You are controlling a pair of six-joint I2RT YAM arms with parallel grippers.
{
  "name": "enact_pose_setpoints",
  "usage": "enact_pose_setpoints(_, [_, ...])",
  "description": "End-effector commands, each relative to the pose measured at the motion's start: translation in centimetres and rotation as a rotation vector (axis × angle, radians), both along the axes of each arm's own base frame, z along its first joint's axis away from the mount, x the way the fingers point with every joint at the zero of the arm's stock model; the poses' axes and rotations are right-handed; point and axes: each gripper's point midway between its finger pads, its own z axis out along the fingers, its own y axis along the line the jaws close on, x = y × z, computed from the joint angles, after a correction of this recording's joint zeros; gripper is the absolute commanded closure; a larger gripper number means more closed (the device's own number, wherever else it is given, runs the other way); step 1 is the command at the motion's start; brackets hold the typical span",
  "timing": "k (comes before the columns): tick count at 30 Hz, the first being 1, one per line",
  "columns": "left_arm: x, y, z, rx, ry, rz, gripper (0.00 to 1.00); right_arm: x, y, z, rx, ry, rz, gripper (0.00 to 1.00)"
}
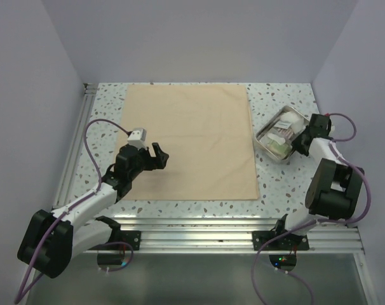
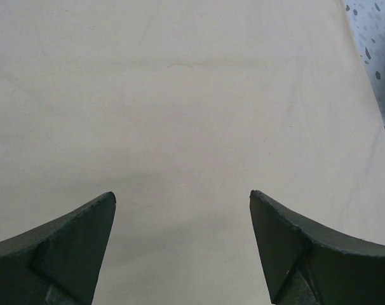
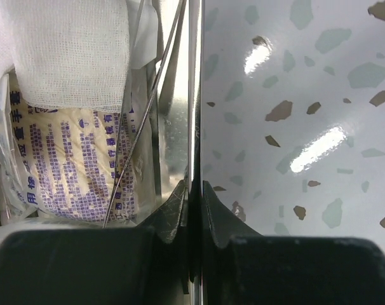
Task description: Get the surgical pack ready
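Note:
The large tan cloth [image 1: 189,140] [image 2: 180,95] lies flat in the middle of the table. My left gripper [image 1: 159,155] [image 2: 182,197] hovers open over its near left part, with nothing between the fingers. The small steel tray [image 1: 269,151] sits on the table just right of the cloth. It holds sachets [image 1: 280,136] [image 3: 72,171], white gauze [image 3: 72,51] and thin metal instruments [image 3: 141,121]. My right gripper [image 1: 298,147] [image 3: 194,185] is shut on the tray's thin side wall [image 3: 194,95], one finger inside and one outside.
Speckled tabletop [image 3: 294,95] [image 2: 377,51] shows right of the tray and around the cloth. An aluminium rail [image 1: 199,222] runs along the near edge and another [image 1: 75,152] along the left. Plain walls close in the back and both sides.

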Motion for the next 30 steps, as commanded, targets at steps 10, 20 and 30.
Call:
enact_pose_setpoints(10, [0.8, -0.4, 1.6, -0.013, -0.058, 0.002, 0.1, 0.7, 6.8, 7.5, 0.038, -0.154, 0.096, 1.0])
enact_pose_setpoints(20, [0.3, -1.0, 1.5, -0.061, -0.033, -0.002, 0.11, -1.2, 15.9, 7.4, 0.11, -0.171, 0.013, 1.0])
enact_pose_setpoints(30, [0.1, -0.3, 2.3, -0.059, -0.058, 0.029, 0.11, -3.5, 26.2, 4.1, 0.104, -0.114, -0.069, 1.0])
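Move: The cloth's middle lies about 45 cm to the right hand's left, roughly 3 cm farther out and 8 cm down; the cloth's right edge is some 17 cm to the hand's left, level with it fore and aft. The tray already in its grip has its middle about 6 cm left and 5 cm ahead of the fingers, 2 cm below them. From the left hand the cloth's middle is some 10 cm right, 8 cm ahead and 12 cm below. The loaded tray, still pinched by its right-hand rim and already lifted, is raised some 5 cm more by the right arm while being swept about 25 cm to the left across the cloth's edge, drifting back about 5 cm. Over the cloth the hand starts to sink again, fingers staying shut on the rim. ##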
